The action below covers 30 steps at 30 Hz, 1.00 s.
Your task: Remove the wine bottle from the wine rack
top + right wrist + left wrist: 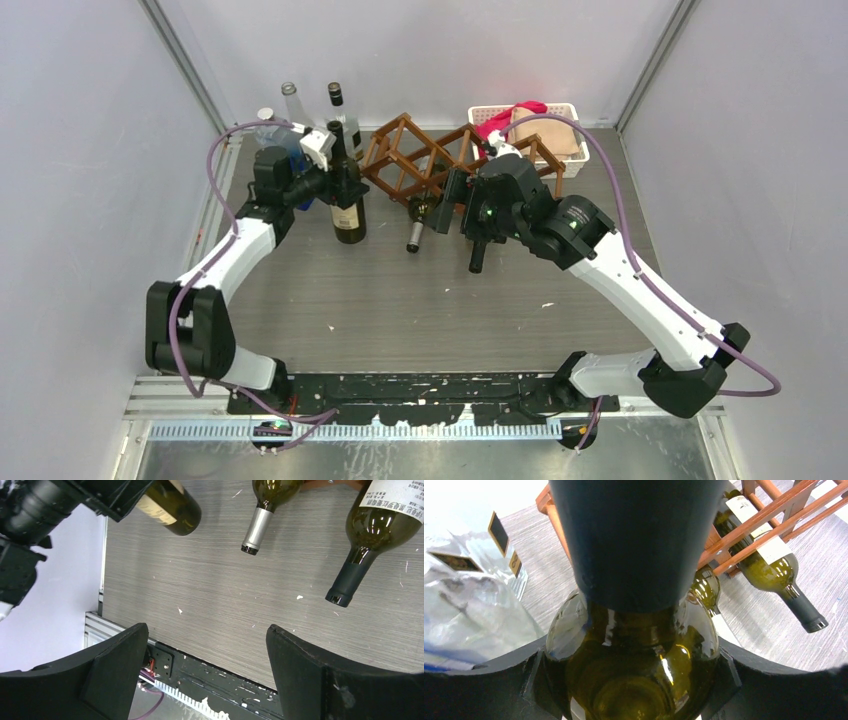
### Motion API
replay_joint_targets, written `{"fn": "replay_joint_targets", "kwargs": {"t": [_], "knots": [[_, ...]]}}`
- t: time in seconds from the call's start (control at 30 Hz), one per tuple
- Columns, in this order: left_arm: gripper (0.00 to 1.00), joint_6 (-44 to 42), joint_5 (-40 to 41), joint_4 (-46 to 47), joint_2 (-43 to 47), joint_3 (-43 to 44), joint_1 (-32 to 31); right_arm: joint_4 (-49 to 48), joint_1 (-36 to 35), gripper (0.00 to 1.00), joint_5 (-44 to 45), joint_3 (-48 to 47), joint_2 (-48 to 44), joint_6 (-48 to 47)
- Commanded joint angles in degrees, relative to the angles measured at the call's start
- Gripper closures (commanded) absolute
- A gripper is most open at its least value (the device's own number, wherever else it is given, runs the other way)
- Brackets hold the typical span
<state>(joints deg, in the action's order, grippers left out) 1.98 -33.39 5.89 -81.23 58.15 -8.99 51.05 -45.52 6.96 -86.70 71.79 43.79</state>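
Note:
A dark green wine bottle [348, 205] stands upright left of the brown lattice wine rack [415, 150], clear of its cells. My left gripper [338, 182] is shut on it just below the shoulder. In the left wrist view the glass [634, 655] fills the gap of that gripper [634, 685], under the black capsule. Two more bottles lie in the rack, necks pointing out: a silver-necked one [415, 235] and a black-necked one [477, 255]. My right gripper [462, 205] hangs over them, and in its own view this gripper [207, 675] is open and holds nothing.
Clear bottles [290, 105] stand at the back left behind the held bottle. A white basket [572, 112] with pink and tan cloth sits behind the rack's right end. In the right wrist view the table's near edge [215, 667] runs between the fingers.

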Motion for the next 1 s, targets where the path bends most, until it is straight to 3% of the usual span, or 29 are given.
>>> {"fn": "replay_joint_targets", "kwargs": {"t": [0.0, 0.63, 0.97], "knots": [[1.00, 0.62, -5.42, 23.59, -1.51, 0.65, 0.03, -3.86, 0.29, 0.07, 1.13, -0.78, -0.23, -1.01], [1.00, -4.46, -9.90, 48.15, -14.48, -5.01, -0.06, -7.92, 0.80, 0.08, 2.09, 2.01, -0.85, 0.11], [1.00, -6.80, -11.69, 51.94, -14.47, -11.76, -0.64, -8.91, 1.07, 0.07, 1.52, 3.52, -1.84, 0.28]]}}
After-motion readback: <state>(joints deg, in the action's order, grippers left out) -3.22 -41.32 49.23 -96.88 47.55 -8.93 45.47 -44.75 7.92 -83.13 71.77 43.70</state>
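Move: My left hand already holds the dark wine bottle. The free table spot it is going to lies roughly 4 cm ahead, 2 cm to the right and about 22 cm below. The rack's left end is some 9 cm ahead and 7 cm right; the black-capped clear bottle stands about 20 cm ahead, 3 cm left, and the blue bottle about 9 cm ahead, 13 cm left. From my right hand the spot is roughly 20 cm ahead, 25 cm left. Keeping its grip just below the bottle's shoulder, my left hand carries the bottle forward about 4.5 cm while sinking and edging right, towards the gap beside the rack's left end. Then it eases back a centimetre as it goes on down, about 4 cm lower in all, tipping the fingers up some 20 degrees from slightly down-pointing to nearly level, so the bottle's base swings forward. ##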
